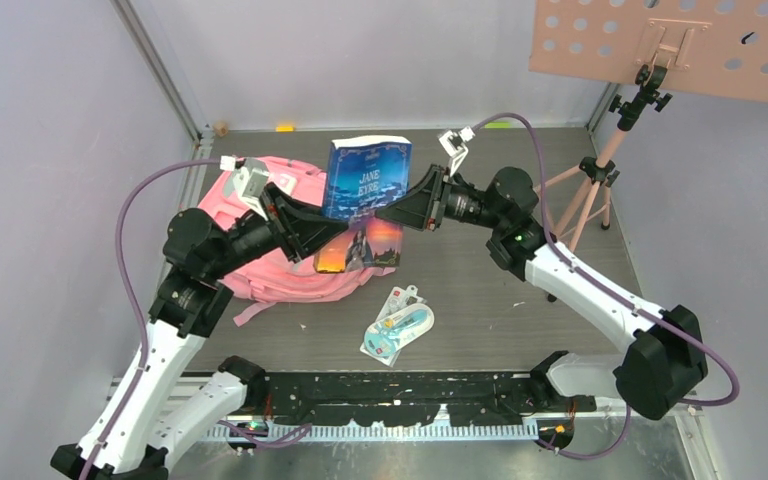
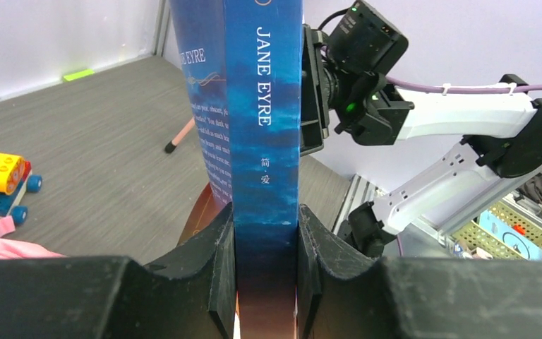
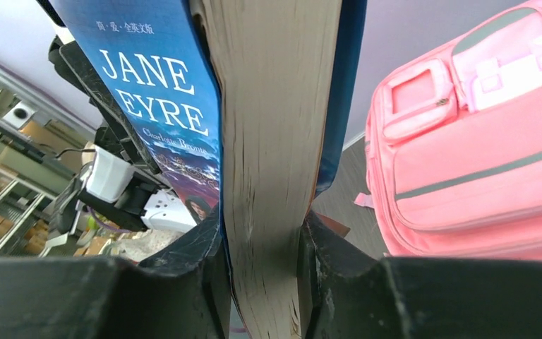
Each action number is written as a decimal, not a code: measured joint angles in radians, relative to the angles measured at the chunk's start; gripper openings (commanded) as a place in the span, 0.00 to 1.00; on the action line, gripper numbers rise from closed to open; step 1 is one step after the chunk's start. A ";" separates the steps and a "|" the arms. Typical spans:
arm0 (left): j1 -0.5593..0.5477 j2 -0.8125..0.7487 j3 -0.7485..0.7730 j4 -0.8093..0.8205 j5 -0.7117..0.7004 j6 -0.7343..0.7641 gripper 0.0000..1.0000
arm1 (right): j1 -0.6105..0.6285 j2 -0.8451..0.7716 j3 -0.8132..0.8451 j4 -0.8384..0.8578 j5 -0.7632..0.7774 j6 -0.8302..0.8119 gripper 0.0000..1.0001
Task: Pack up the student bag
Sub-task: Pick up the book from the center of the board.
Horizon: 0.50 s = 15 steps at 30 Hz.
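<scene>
A blue "Jane Eyre" book (image 1: 365, 180) stands upright above the table, held from both sides. My left gripper (image 1: 332, 226) is shut on its spine (image 2: 265, 106), both pads pressed flat against it (image 2: 267, 240). My right gripper (image 1: 392, 212) is shut on the opposite page edge (image 3: 275, 106), its fingers (image 3: 262, 247) touching both covers. The pink student bag (image 1: 280, 265) lies flat on the table behind and left of the book. The right wrist view shows its front pockets (image 3: 480, 155).
A blister pack with scissors (image 1: 397, 325) lies near the front middle. A toy block car (image 2: 0, 183) sits on the table by the bag. A tripod stand (image 1: 600, 170) with a perforated board (image 1: 680, 45) stands at the back right. Walls close the left and back.
</scene>
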 measured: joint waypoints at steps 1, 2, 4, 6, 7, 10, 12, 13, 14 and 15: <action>-0.002 -0.002 -0.007 0.000 0.000 0.005 0.41 | 0.003 -0.017 -0.019 -0.005 0.019 -0.004 0.00; -0.004 -0.004 -0.016 0.000 0.000 0.007 0.55 | 0.005 -0.033 -0.038 -0.012 0.038 -0.008 0.00; -0.007 -0.005 -0.030 0.006 -0.007 0.016 0.74 | 0.010 -0.064 -0.069 -0.027 0.071 -0.013 0.00; -0.011 0.002 -0.043 0.009 -0.018 0.021 0.86 | 0.022 -0.084 -0.091 -0.039 0.105 -0.019 0.00; -0.014 0.006 -0.051 0.013 -0.018 0.016 0.91 | 0.027 -0.089 -0.098 -0.044 0.114 -0.022 0.00; -0.020 0.014 -0.065 0.014 -0.018 0.011 0.98 | 0.036 -0.089 -0.106 -0.057 0.123 -0.024 0.01; -0.021 0.021 -0.071 0.014 -0.021 0.013 1.00 | 0.036 -0.089 -0.107 -0.060 0.121 -0.024 0.01; -0.021 0.024 -0.071 0.013 -0.023 0.013 1.00 | 0.037 -0.089 -0.107 -0.060 0.121 -0.023 0.00; -0.021 0.028 -0.071 0.012 -0.025 0.014 1.00 | 0.037 -0.089 -0.107 -0.059 0.120 -0.023 0.00; -0.021 0.033 -0.073 0.012 -0.027 0.014 1.00 | 0.037 -0.089 -0.107 -0.058 0.119 -0.023 0.00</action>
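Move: Both hands hold the Jane Eyre book between them. Its middle is about 5 cm right of the left hand, 2 cm ahead and 2 cm above, and about 5 cm left of the right hand, 1 cm ahead and 1 cm above. From the left hand, the pink backpack lies some 12 cm ahead, 11 cm left and 32 cm below; the stationery pack is about 5 cm back, 12 cm right and 37 cm below. Left fingers open wide off the spine, sinking about 4 cm; right hand keeps pinching the page edge, lowering 2 cm. ##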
